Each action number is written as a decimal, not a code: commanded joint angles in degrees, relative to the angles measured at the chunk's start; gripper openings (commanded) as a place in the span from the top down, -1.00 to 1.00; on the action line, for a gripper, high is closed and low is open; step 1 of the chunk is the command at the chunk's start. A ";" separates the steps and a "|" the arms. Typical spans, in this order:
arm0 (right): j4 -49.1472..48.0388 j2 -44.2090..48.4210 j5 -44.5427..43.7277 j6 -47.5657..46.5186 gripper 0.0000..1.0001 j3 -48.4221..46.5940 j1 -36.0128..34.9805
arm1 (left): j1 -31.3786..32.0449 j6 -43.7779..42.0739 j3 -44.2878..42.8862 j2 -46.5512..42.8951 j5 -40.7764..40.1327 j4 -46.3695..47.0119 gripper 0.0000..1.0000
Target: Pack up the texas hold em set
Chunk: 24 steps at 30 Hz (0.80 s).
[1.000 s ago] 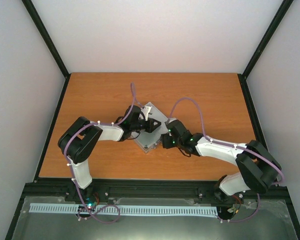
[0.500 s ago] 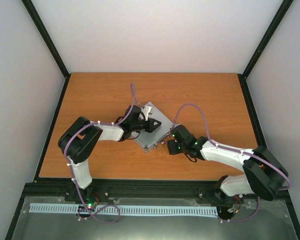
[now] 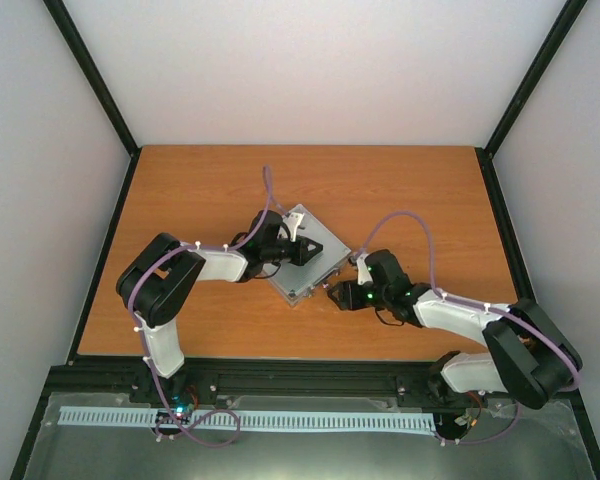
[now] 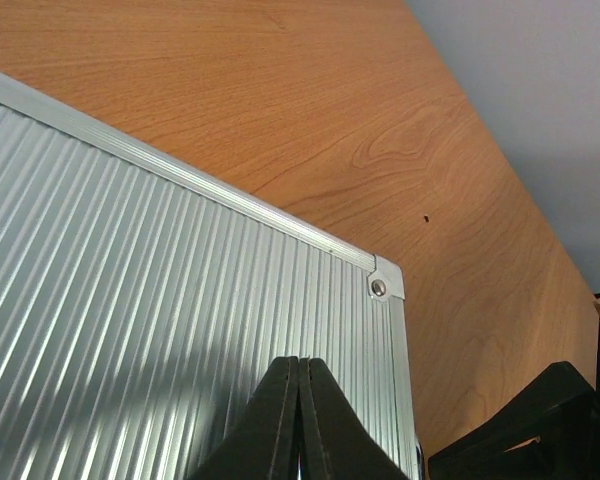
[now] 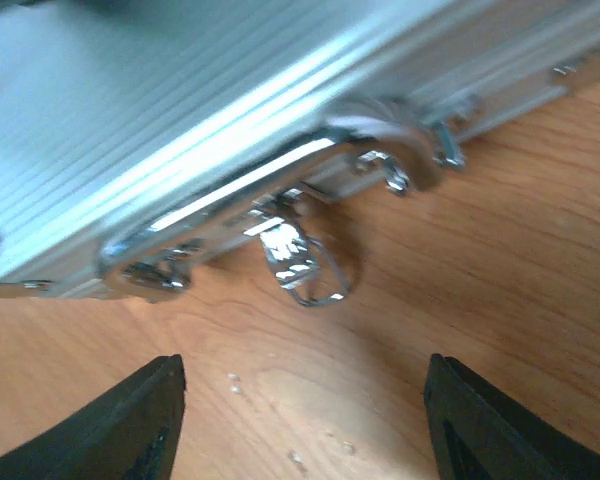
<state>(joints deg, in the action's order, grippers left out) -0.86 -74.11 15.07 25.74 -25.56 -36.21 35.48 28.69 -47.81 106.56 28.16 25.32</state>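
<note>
The silver ribbed case [image 3: 315,268] of the texas hold em set lies closed and turned diagonally on the wooden table. My left gripper [image 3: 313,248] is shut, its tips [image 4: 300,400] resting over the lid [image 4: 130,300] near a riveted corner [image 4: 380,288]. Low beside the case's front side, my right gripper [image 3: 333,296] is open, and only bare table shows between its fingers [image 5: 130,420]. In the right wrist view the case's metal handle [image 5: 280,165] and a dangling latch [image 5: 302,262] face my right gripper [image 5: 300,420].
The wooden table [image 3: 200,190] spreads around the case, bounded by a black frame [image 3: 500,200] and white walls. The two arms' elbows sit near the front edge at left [image 3: 160,285] and right [image 3: 520,345].
My right arm has drawn back from the case toward the near right and dropped lower, with its jaws still apart. The left gripper and the case have not moved.
</note>
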 commanded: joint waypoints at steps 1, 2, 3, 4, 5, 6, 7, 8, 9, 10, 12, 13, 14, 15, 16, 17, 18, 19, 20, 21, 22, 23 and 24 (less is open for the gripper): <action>-11.03 -1.24 12.49 -3.10 -0.42 1.66 3.19 | 2.31 -0.12 5.46 10.08 -0.16 -21.55 0.99; -11.86 -1.76 13.54 -3.19 -0.44 1.91 4.18 | 2.31 -0.12 5.45 10.20 -0.13 -21.55 0.98; -12.89 -2.16 14.31 -3.27 -0.45 2.41 5.19 | 2.31 -0.06 5.49 10.34 -0.17 -21.51 0.98; -14.20 -2.70 15.79 -3.25 -0.49 2.85 6.48 | 2.31 0.07 5.45 10.45 -0.13 -21.38 0.98; -15.40 -3.54 17.35 -3.27 -0.59 3.18 7.70 | 2.31 0.06 5.53 10.50 -0.06 -21.30 0.98; -16.22 -4.64 19.03 -3.45 -0.70 3.11 8.90 | 2.31 0.05 5.54 10.51 -0.13 -21.28 0.98; -16.88 -6.10 20.32 -3.60 -0.72 2.74 9.74 | 2.26 0.05 5.55 10.48 -0.18 -21.32 0.99; -17.49 -7.47 21.46 -3.81 -0.73 2.43 10.17 | 2.30 -0.01 5.47 10.50 -0.13 -21.43 0.99; -18.58 -8.59 22.42 -4.00 -0.76 2.15 10.39 | 2.31 -0.11 5.31 10.58 -0.20 -21.67 0.98; -19.75 -9.91 23.26 -3.89 -0.84 2.02 10.48 | 2.31 -0.24 5.10 10.71 -0.14 -21.94 0.98; -23.28 -11.46 25.26 -3.51 -0.99 2.10 10.45 | 2.26 -0.38 4.80 10.85 -0.14 -22.27 0.98; -24.71 -12.26 26.12 -3.32 -1.00 2.08 10.47 | 2.30 -0.39 4.64 10.93 -0.17 -22.36 0.98; -26.20 -12.94 26.71 -3.14 -1.00 2.13 10.50 | 2.30 -0.39 4.51 11.02 -0.22 -22.44 0.98; -27.35 -13.51 27.16 -3.04 -1.00 2.24 10.46 | 2.31 -0.39 4.47 11.03 -0.21 -22.51 0.98; -28.38 -14.11 27.46 -3.10 -1.00 2.28 10.50 | 2.31 -0.34 4.46 11.02 -0.16 -22.55 0.99; -28.97 -14.66 27.81 -3.14 -1.00 2.28 10.53 | 2.31 -0.30 4.36 11.03 -0.17 -22.59 0.98; -29.74 -15.21 28.37 -3.15 -1.00 2.27 10.54 | 2.31 -0.29 4.26 11.02 -0.26 -22.74 0.98; -30.59 -15.51 28.77 -3.16 -1.00 2.40 10.54 | 2.31 -0.37 4.18 11.10 -0.27 -22.80 0.99; -31.14 -15.74 28.84 -3.26 -1.00 2.52 10.56 | 2.31 -0.43 4.09 11.16 -0.22 -22.89 0.98; -31.39 -15.86 28.79 -3.65 -1.00 2.53 10.54 | 2.26 -0.47 4.00 11.27 -0.21 -22.90 0.99; -31.41 -15.99 28.82 -4.14 -1.00 2.49 10.54 | 2.31 -0.50 3.96 11.36 -0.26 -22.92 0.99; -31.35 -16.31 28.69 -4.48 -1.00 2.33 10.54 | 2.24 -0.43 4.00 11.51 -0.22 -22.90 0.99; -31.17 -16.73 28.56 -4.78 -1.00 1.94 10.54 | 2.30 -0.37 3.96 11.62 -0.27 -22.91 0.98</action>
<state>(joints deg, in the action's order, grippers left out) -27.64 -89.67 42.35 23.11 -23.31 -26.00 35.70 28.23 -49.76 107.57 28.93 23.29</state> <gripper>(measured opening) 0.999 0.011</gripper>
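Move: The right hand, already well open, has the latch of the closed metal case about 3 cm ahead, 4 cm to its left and slightly below. The chrome handle arches over the latch, some 3 cm ahead and 3 cm left. The case's right front corner is about 8 cm ahead and 3 cm right, and its left front corner about 9 cm left and 2 cm back. From the left hand the latch lies some 8 cm back, 1 cm right and 3 cm below. Leftward and a little forward, the right hand eases about 3 cm in towards the latch under the handle, going forward first with a small rise and dip, then left. Its wrist swings the fingers some 20 degrees up from their downward slant to point more to the left, and they spread from about two-thirds to fully open, one on either side of the latch. The left hand keeps its shut fingertips on the lid. ##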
